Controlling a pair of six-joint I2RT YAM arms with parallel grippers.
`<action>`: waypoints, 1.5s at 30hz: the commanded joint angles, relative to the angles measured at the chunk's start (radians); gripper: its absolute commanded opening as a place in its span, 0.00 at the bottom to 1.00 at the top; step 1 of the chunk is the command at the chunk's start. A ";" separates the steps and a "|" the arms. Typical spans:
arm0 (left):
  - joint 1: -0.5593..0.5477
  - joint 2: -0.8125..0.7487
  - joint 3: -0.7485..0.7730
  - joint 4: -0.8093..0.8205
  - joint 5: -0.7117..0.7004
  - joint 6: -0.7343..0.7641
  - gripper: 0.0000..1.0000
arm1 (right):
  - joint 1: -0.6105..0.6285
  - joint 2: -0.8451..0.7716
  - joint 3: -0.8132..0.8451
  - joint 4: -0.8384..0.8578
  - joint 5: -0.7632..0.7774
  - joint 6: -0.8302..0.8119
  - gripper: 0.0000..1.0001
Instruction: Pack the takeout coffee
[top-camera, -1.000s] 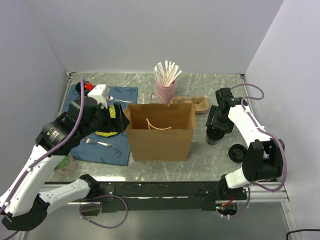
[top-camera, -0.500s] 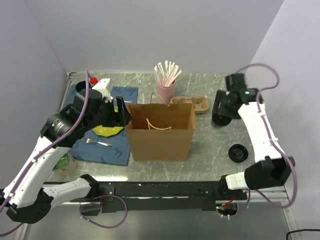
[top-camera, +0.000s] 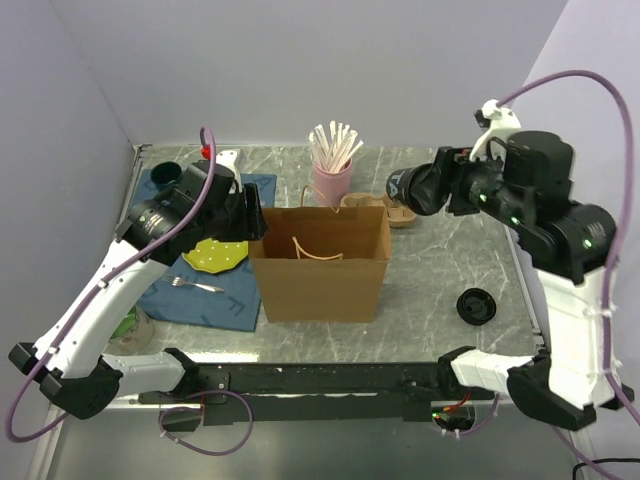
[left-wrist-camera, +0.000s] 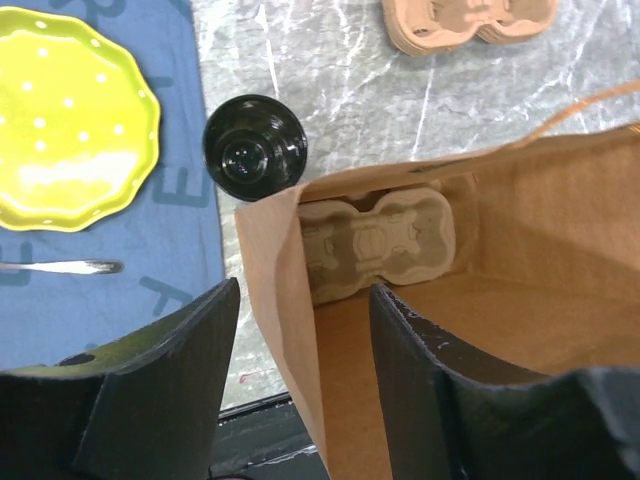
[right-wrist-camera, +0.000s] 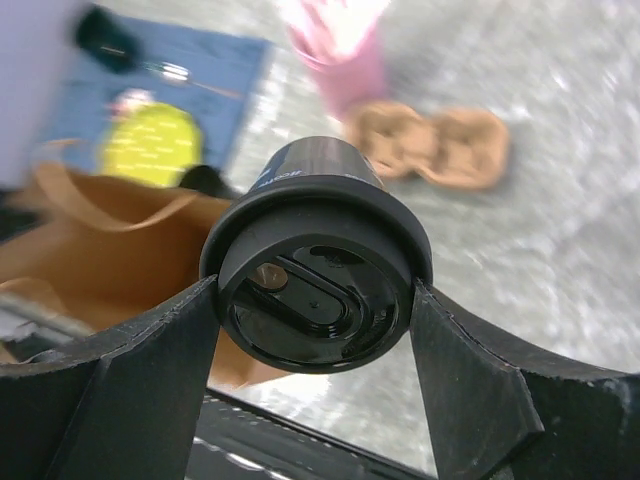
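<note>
A brown paper bag (top-camera: 320, 272) stands open at the middle of the table, with a moulded cup carrier (left-wrist-camera: 375, 243) lying inside on its floor. My left gripper (top-camera: 251, 216) stands open astride the bag's left wall (left-wrist-camera: 275, 300), one finger outside and one inside, with gaps on both sides. An open, empty black cup (left-wrist-camera: 254, 148) stands on the table just left of the bag. My right gripper (top-camera: 418, 190) is shut on a black lidded coffee cup (right-wrist-camera: 315, 300), held tilted in the air to the right of and behind the bag (right-wrist-camera: 90, 240).
A stack of cup carriers (top-camera: 395, 208) and a pink cup of straws (top-camera: 332, 175) stand behind the bag. A yellow plate (top-camera: 220, 255) and fork (top-camera: 195, 286) lie on the blue mat (top-camera: 215, 310). A loose black lid (top-camera: 477, 305) lies at the right.
My right arm has lifted its coffee cup off the table and swung it up and left towards the bag. My left gripper moved onto the bag's left rim and its fingers narrowed.
</note>
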 joint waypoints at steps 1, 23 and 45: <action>0.021 0.019 0.056 -0.025 -0.038 -0.013 0.59 | 0.037 -0.068 -0.010 0.061 -0.200 -0.012 0.64; 0.037 -0.007 0.018 0.138 0.167 0.085 0.18 | 0.331 -0.018 -0.173 0.042 0.002 -0.147 0.61; 0.037 -0.257 -0.278 0.388 0.497 0.115 0.01 | 0.608 -0.023 -0.288 0.092 0.296 -0.274 0.59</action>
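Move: The right hand already holds the lidded coffee cup; the takeout bag's mouth is centred about 20 cm to its left, 3 cm back and 14 cm below. The spare cup tray lies behind the bag, about 22 cm ahead of this hand, 3 cm left. For the left hand, the bag's left rim is 2 cm to the right, level fore and aft, just below; the empty black cup stands some 6 cm ahead, 2 cm left, far below. Leftwards and back at first, then down and still left, the right hand carries the gripped coffee cup to the right part of the bag's mouth, sinking about 10 cm overall, swinging counter-clockwise and rolling its left side down. The left hand edges forward, shuts its fingers on the bag's left rim, then draws back some 5 cm, right and slightly up, turning clockwise. ##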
